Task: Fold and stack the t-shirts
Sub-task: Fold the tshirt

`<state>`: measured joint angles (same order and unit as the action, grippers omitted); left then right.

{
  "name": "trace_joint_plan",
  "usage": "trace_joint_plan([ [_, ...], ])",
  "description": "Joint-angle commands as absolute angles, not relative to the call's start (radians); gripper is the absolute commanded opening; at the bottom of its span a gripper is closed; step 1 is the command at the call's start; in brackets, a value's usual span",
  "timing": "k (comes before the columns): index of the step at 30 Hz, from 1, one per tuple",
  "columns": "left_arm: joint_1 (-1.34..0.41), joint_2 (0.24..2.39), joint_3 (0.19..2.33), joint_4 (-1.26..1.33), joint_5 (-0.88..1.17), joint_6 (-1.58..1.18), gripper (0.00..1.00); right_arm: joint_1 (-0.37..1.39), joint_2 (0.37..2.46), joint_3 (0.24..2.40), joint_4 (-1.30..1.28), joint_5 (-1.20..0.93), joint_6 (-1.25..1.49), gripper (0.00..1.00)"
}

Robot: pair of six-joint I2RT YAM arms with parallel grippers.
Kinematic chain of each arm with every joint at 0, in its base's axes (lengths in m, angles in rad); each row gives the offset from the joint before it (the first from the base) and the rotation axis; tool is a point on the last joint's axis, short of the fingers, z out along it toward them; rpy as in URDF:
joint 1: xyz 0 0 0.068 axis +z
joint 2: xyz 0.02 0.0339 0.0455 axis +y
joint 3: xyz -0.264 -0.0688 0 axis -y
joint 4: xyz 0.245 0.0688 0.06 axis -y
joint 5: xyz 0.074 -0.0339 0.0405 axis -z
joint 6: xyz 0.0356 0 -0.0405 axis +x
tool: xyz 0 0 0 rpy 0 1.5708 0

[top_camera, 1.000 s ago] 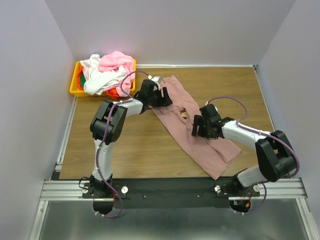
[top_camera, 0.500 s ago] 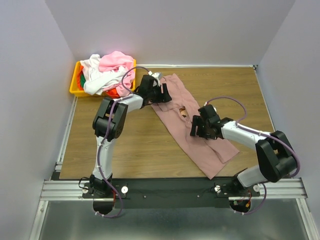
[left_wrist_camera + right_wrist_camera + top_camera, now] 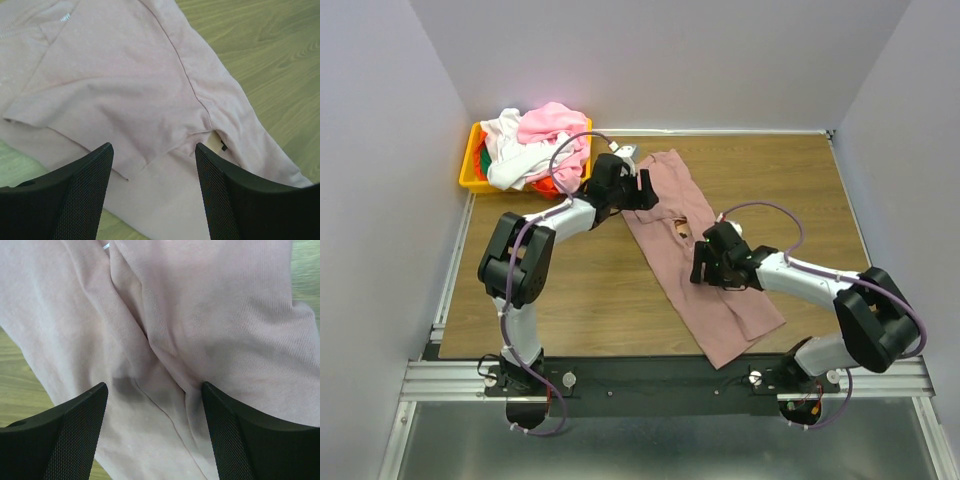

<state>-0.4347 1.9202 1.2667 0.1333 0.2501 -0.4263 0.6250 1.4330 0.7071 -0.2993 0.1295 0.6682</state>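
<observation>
A dusty mauve-pink t-shirt (image 3: 705, 290) lies loosely folded in a long diagonal strip across the wooden table. My left gripper (image 3: 642, 190) hovers open over its far end by a sleeve fold (image 3: 140, 90), holding nothing (image 3: 154, 150). Near the strip's middle, my right gripper (image 3: 703, 265) stands open too, with creased cloth (image 3: 200, 315) under the gap between its jaws (image 3: 154, 387). More t-shirts are heaped at the back left: light pink (image 3: 552, 122), white (image 3: 520, 160), a bit of red-orange (image 3: 548, 185) and of green (image 3: 480, 160).
The heap sits in a yellow plastic bin (image 3: 472, 182) at the table's far left corner. Grey walls close in the left, back and right sides. Bare wood (image 3: 580, 290) shows left of the shirt, and a metal rail (image 3: 670, 375) runs along the near edge.
The right gripper has slid left and nearer along the shirt, and the shirt's lower end has drawn in leftwards. The left arm's elbow has swung left while its gripper stayed over the far end.
</observation>
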Motion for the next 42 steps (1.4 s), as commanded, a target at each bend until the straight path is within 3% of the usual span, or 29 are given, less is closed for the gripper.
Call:
trace_joint_plan([
  [1,-0.446,1.899,1.192,0.155,0.222,-0.417,0.74,0.687,1.477,0.71,-0.321,0.15,0.736,0.82],
  [9,-0.448,1.976,1.16,0.21,0.268,-0.437,0.74,0.773,1.499,0.735,-0.316,0.175,0.784,0.83],
  [30,-0.428,2.181,1.385,0.152,0.302,-0.443,0.73,0.885,1.574,0.799,-0.255,0.193,0.853,0.83],
  [38,-0.426,2.054,1.427,0.137,0.244,-0.422,0.73,0.899,1.464,0.815,-0.262,0.225,0.813,0.83],
  [42,-0.433,1.854,1.373,0.133,0.175,-0.41,0.73,0.9,1.387,0.795,-0.317,0.248,0.808,0.83],
])
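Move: Hovering some 7 cm above the t-shirt's far part, the left hand has the far edge about 8 cm ahead and 2 cm to its right, and the shirt's middle 18 cm back and 12 cm right. The yellow basket stands 34 cm left and 8 cm ahead of it. The right hand is already down on the shirt's middle, with the printed patch 9 cm ahead and 5 cm left, and the near end 21 cm back and 12 cm right. Sweeping the cloth with its open fingers, the right hand drags the shirt about 9 cm left and a little back, turning slightly counter-clockwise, then rises a couple of centimetres. The left hand sinks about 6 cm, easing back, onto the far part, pushes it some 5 cm forward and 2 cm right with fingers open, then starts to lift. ##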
